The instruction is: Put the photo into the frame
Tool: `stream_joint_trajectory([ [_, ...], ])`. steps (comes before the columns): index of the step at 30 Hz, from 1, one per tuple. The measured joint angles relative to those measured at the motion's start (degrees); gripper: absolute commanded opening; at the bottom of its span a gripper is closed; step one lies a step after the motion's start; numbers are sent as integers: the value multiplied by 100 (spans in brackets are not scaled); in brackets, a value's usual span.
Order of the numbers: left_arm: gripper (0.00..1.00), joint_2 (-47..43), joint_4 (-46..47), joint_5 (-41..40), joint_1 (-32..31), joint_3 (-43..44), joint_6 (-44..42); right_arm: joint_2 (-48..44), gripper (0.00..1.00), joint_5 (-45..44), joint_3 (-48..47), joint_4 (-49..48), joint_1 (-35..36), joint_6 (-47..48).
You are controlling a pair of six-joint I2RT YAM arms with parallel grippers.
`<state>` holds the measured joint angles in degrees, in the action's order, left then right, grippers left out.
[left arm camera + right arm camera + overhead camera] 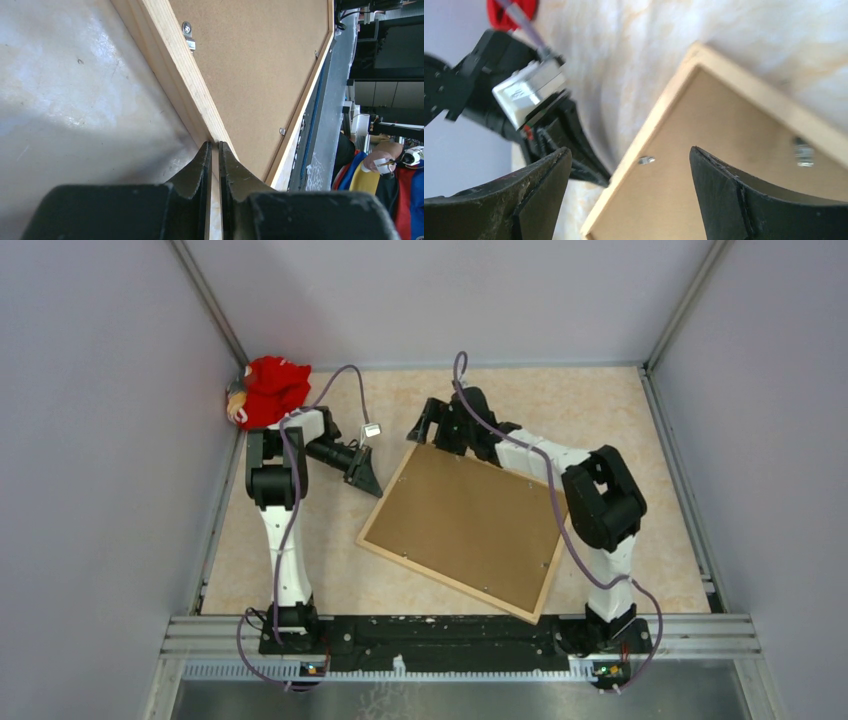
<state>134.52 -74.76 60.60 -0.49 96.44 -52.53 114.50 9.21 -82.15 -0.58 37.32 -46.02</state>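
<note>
The frame (pixel 450 580) lies face down and askew on the table, a thin light-wood rim with a brown backing board (pixel 465 520) set in it. The photo is hidden. My left gripper (pixel 370 482) is shut, and its tips meet the frame's left edge low on the table; in the left wrist view the gripper (pixel 215 145) points along the wooden rim (pixel 175 65). My right gripper (pixel 425 425) hovers open over the frame's far corner. In the right wrist view the gripper (pixel 629 155) holds nothing, with rim (pixel 659 117) and board (pixel 734 165) below it.
A red plush toy (pixel 270 388) sits in the far left corner against the wall. Small metal clips (pixel 188 35) line the inside of the frame. Grey walls close in three sides, and a metal rail (pixel 460 635) runs along the near edge.
</note>
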Motion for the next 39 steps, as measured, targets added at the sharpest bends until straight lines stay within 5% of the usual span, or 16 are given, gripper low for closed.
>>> stream_joint_trajectory([
  [9,13,0,0,2,0,0,2,-46,87,-796,-15,715,-308,822],
  [33,15,0,-28,-28,0,31,4,573,87,-946,-490,1084,-245,1390],
  [36,36,0,-44,-114,24,120,9,299,87,-1054,-330,1126,-151,1818],
  [37,56,0,-39,-162,39,184,15,125,87,-1086,-205,1139,-94,2002],
  [38,93,-2,-26,-192,68,247,7,-68,87,-1119,-79,1150,-22,2173],
  [39,98,-2,-17,-223,107,313,-20,-317,87,-1150,103,1156,90,2387],
])
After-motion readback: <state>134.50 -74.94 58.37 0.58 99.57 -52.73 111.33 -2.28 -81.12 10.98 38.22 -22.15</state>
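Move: The far-edge clip is about 5 cm right of the open right hand, 2 cm ahead and 8 cm below. From that hand, the frame's far-left corner is 4 cm ahead and 3 cm left, and the left-edge clip 4 cm back and 6 cm left. The nearly shut left fingers are at the frame's left bar; from them the far-edge clip is about 9 cm ahead, 15 cm right, level. Right hand, open, dips about 6 cm right and down to the far-edge clip, then rises; left fingers open. ##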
